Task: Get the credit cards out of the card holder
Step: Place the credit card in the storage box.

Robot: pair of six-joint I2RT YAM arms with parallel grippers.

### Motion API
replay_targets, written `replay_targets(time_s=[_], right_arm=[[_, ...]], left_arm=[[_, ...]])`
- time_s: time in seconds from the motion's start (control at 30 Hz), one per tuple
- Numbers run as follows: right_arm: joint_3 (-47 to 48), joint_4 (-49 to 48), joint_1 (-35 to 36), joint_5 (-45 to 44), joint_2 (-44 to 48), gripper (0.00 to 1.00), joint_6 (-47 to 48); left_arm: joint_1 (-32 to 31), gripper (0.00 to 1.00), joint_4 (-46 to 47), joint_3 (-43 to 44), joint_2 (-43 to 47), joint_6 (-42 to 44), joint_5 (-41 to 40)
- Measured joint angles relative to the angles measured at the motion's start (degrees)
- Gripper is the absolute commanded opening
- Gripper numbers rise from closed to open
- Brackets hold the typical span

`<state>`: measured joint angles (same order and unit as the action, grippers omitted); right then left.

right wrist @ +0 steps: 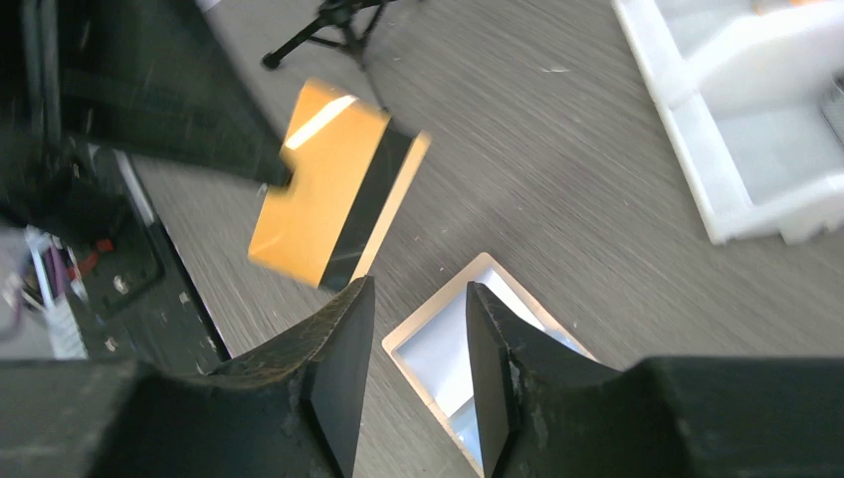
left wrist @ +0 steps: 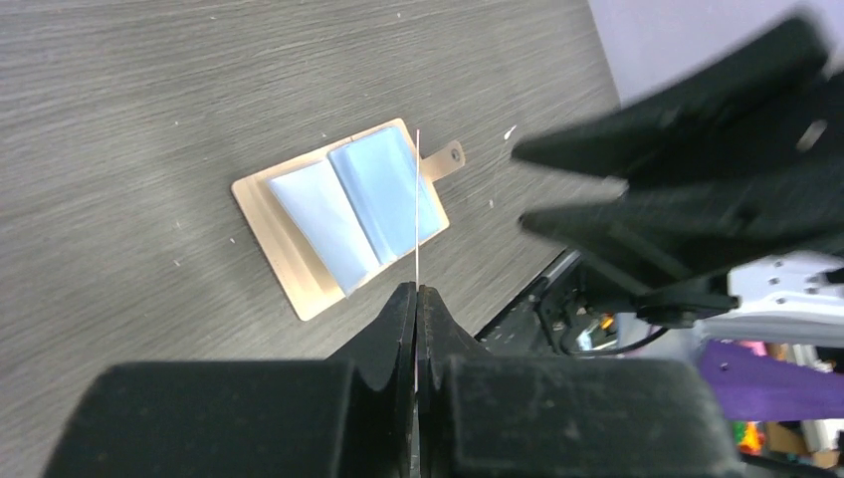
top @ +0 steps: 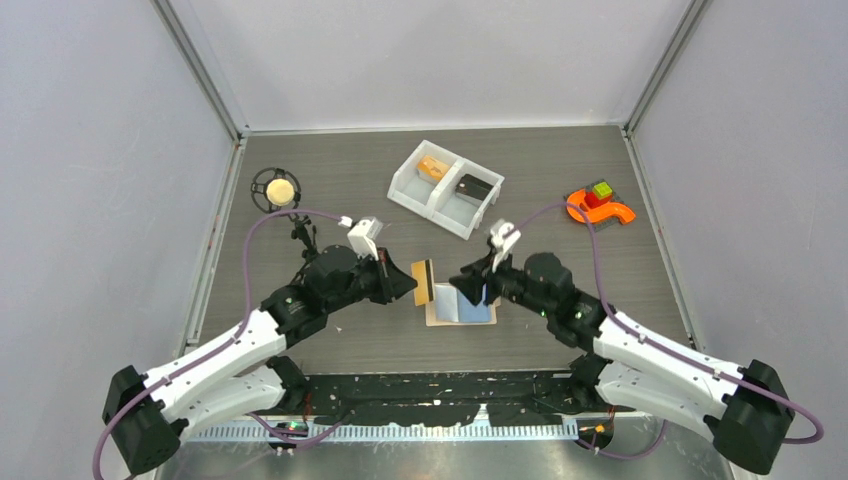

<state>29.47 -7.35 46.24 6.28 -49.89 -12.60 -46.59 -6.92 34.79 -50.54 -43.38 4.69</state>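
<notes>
An orange credit card (top: 420,283) with a black stripe hangs well above the table, pinched at one edge by my left gripper (top: 404,284), which is shut on it. In the left wrist view the card (left wrist: 417,199) shows edge-on as a thin line rising from the closed fingertips of the left gripper (left wrist: 416,294). The beige card holder (top: 470,313) lies open on the table, its light blue lining up, right of the card. My right gripper (top: 470,290) hovers over the holder, open and holding nothing. In the right wrist view, the holder (right wrist: 438,349) shows between the fingers of the right gripper (right wrist: 418,299), with the card (right wrist: 328,194) beyond.
A white two-compartment bin (top: 430,213) stands behind the holder, with an orange item (top: 432,168) in one half and a dark item (top: 473,186) in the other. An orange toy (top: 600,207) lies at the far right. A small black stand with a ball (top: 280,189) is at the far left.
</notes>
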Motion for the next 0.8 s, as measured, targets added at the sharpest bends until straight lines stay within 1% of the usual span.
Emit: replay_targets(time_s=[0.07, 0.13, 0.23, 0.43, 0.6, 0.8], right_arm=[[-5.11, -4.59, 3.19, -0.04, 2.71, 0.45, 4.63], [-8.15, -7.45, 5.62, -0.02, 4.02, 0.47, 9.42], [-8.39, -9.51, 7.58, 0.13, 3.89, 0.51, 15.87], [-9.31, -15.52, 14.69, -0.02, 3.87, 0.52, 33.22], [-12.35, -22.64, 19.3, -4.09, 2.6, 0.52, 45.38], [-12.74, -28.7, 22.18, -9.09, -0.39, 0.51, 55.71]], left_arm=[[0.09, 0.0, -1.44, 0.7, 1.38, -1.53, -0.22], [0.11, 0.0, -1.97, 0.79, 2.8, -2.84, -0.44], [0.11, 0.0, -2.78, 0.61, 5.29, -6.47, -1.6], [0.2, 0.0, -3.02, -2.16, 12.35, -18.25, -5.92], [0.22, 0.0, -6.05, -2.21, 13.68, -26.97, -8.28], [0.22, 0.0, -7.76, -2.23, 13.46, -34.03, -8.17]])
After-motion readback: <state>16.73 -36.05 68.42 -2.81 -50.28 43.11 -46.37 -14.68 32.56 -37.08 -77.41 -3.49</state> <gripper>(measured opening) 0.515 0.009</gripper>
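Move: The credit card is already pinched in my left fingertips, about 7 cm to the left of my open right hand, 2 cm nearer my base and level in height. The right gripper lies roughly 8 cm to the right of my left hand and 2 cm farther out. From my right hand, the card holder lies 17 cm below, 3 cm back and 1 cm right; the storage box is some 26 cm ahead, 2 cm left, 16 cm below. I swing my right hand back about 5 cm and left 4 cm, rolling it nearly 60 degrees about its finger line, counter-clockwise seen from behind, with its half-open jaws nearing the card. My left hand keeps its pinch, lifts the card about 4 cm while easing 3 cm left, and rolls some 35 degrees to turn the card for the other gripper. ##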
